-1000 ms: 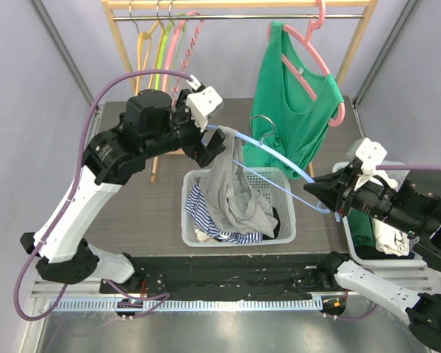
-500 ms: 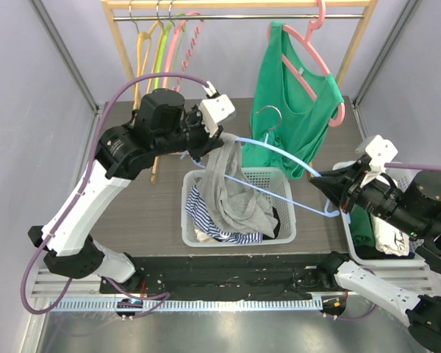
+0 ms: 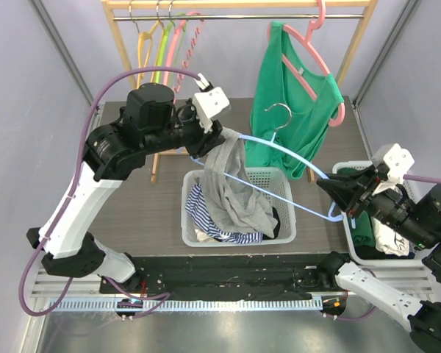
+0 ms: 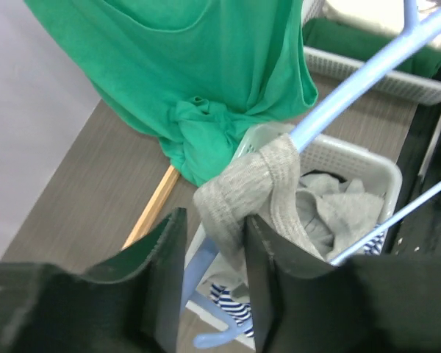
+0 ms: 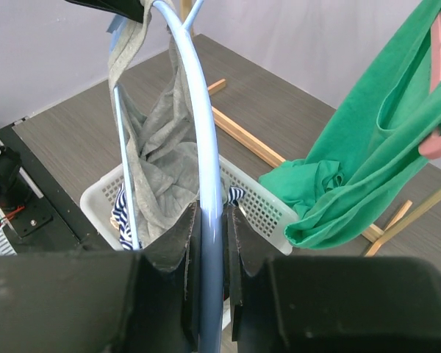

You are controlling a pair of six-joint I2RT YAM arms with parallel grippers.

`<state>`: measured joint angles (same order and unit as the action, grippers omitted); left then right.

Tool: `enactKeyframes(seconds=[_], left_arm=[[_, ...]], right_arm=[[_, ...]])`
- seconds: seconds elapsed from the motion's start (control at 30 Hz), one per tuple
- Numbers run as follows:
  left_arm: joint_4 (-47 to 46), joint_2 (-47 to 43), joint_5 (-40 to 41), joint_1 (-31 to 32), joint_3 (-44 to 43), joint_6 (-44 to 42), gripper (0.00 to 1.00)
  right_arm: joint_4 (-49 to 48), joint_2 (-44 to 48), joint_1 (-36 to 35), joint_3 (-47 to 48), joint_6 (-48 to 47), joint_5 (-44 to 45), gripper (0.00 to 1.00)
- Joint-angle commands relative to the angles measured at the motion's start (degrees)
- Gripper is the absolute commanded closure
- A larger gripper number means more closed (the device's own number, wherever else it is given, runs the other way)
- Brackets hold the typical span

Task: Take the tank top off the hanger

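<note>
A grey tank top (image 3: 235,195) hangs by its strap from the left end of a light blue hanger (image 3: 275,145) and trails down into a white basket (image 3: 185,220). My right gripper (image 3: 339,200) is shut on the hanger's right arm, seen close up with the bar (image 5: 206,147) clamped between the jaws (image 5: 211,220). My left gripper (image 3: 214,136) is at the hanger's left end. In the left wrist view its jaws (image 4: 214,220) stand partly open. The bunched strap (image 4: 239,184) lies between the tips against the right finger.
A green tank top (image 3: 294,110) hangs on a pink hanger (image 3: 316,70) from the wooden rack (image 3: 235,6), just behind the blue hanger. Several empty hangers (image 3: 158,44) hang at the rack's left. A white bin (image 3: 353,250) of clothes stands at the right.
The left jaws went from wide open to a narrow gap around the grey strap. The right arm drew back to the right, still holding the hanger.
</note>
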<state>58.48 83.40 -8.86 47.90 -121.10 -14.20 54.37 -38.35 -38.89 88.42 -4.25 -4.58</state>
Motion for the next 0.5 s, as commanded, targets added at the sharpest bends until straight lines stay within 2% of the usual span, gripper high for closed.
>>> enactKeyframes(seconds=[0.0,0.07,0.1,0.13,0.23,0.3,0.4,0.47], left_arm=[[-7.7,-0.2,0.3,-1.1,-2.6,5.1,0.53],[-7.6,-0.1,-0.1,-1.1,-1.7,5.3,0.43],[-7.7,0.1,-0.2,-1.0,-1.6,5.4,0.30],[-7.8,0.1,0.2,-1.1,-1.6,5.5,0.25],[-8.1,0.3,1.6,-1.0,-2.7,5.8,0.21],[-8.3,0.0,2.2,-1.0,-2.7,6.1,0.13],[-8.3,-0.5,2.4,-1.0,-1.9,6.2,0.12],[-8.0,-0.7,1.1,-1.1,-1.0,6.9,0.15]], right_arm=[[0.7,1.5,-0.4,-0.8,0.4,-1.6,0.99],[-0.1,1.6,-0.4,-1.1,0.1,-1.7,0.99],[-0.6,1.6,-0.4,-1.6,0.1,-1.7,0.99],[-0.8,1.6,-0.5,-1.8,-0.1,-1.6,0.99],[-2.2,1.7,-0.4,-3.4,-0.9,0.2,0.99],[-3.8,2.0,-0.3,-4.0,-1.6,2.8,0.99],[-6.3,2.3,0.0,-4.0,-3.7,6.5,0.99],[-8.0,2.5,0.9,-4.1,-5.8,7.1,0.99]])
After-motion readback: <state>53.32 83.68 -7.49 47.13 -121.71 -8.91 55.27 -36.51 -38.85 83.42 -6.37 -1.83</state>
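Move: The grey tank top's strap, still looped over the blue hanger, lies just beyond the left fingertips, about 1 cm ahead, 3 cm right and 1 cm lower. The clothes basket is some 30 cm below the left hand, roughly 8 cm right and 3 cm back; the green tank top hangs about 14 cm ahead and 17 cm right, near hand height. From the right hand, gripping the hanger, the strap is some 12 cm ahead and 28 cm left, about level. Keep opening the left gripper from about a third to nearly full, lifting it about 2 cm and slightly forward so the fingers come clear of the grey strap. With the right fingers still pinching the blue hanger, ease the right hand slightly back, then lower it about 3 cm with a little forward, carrying the hanger down from the left fingers. ##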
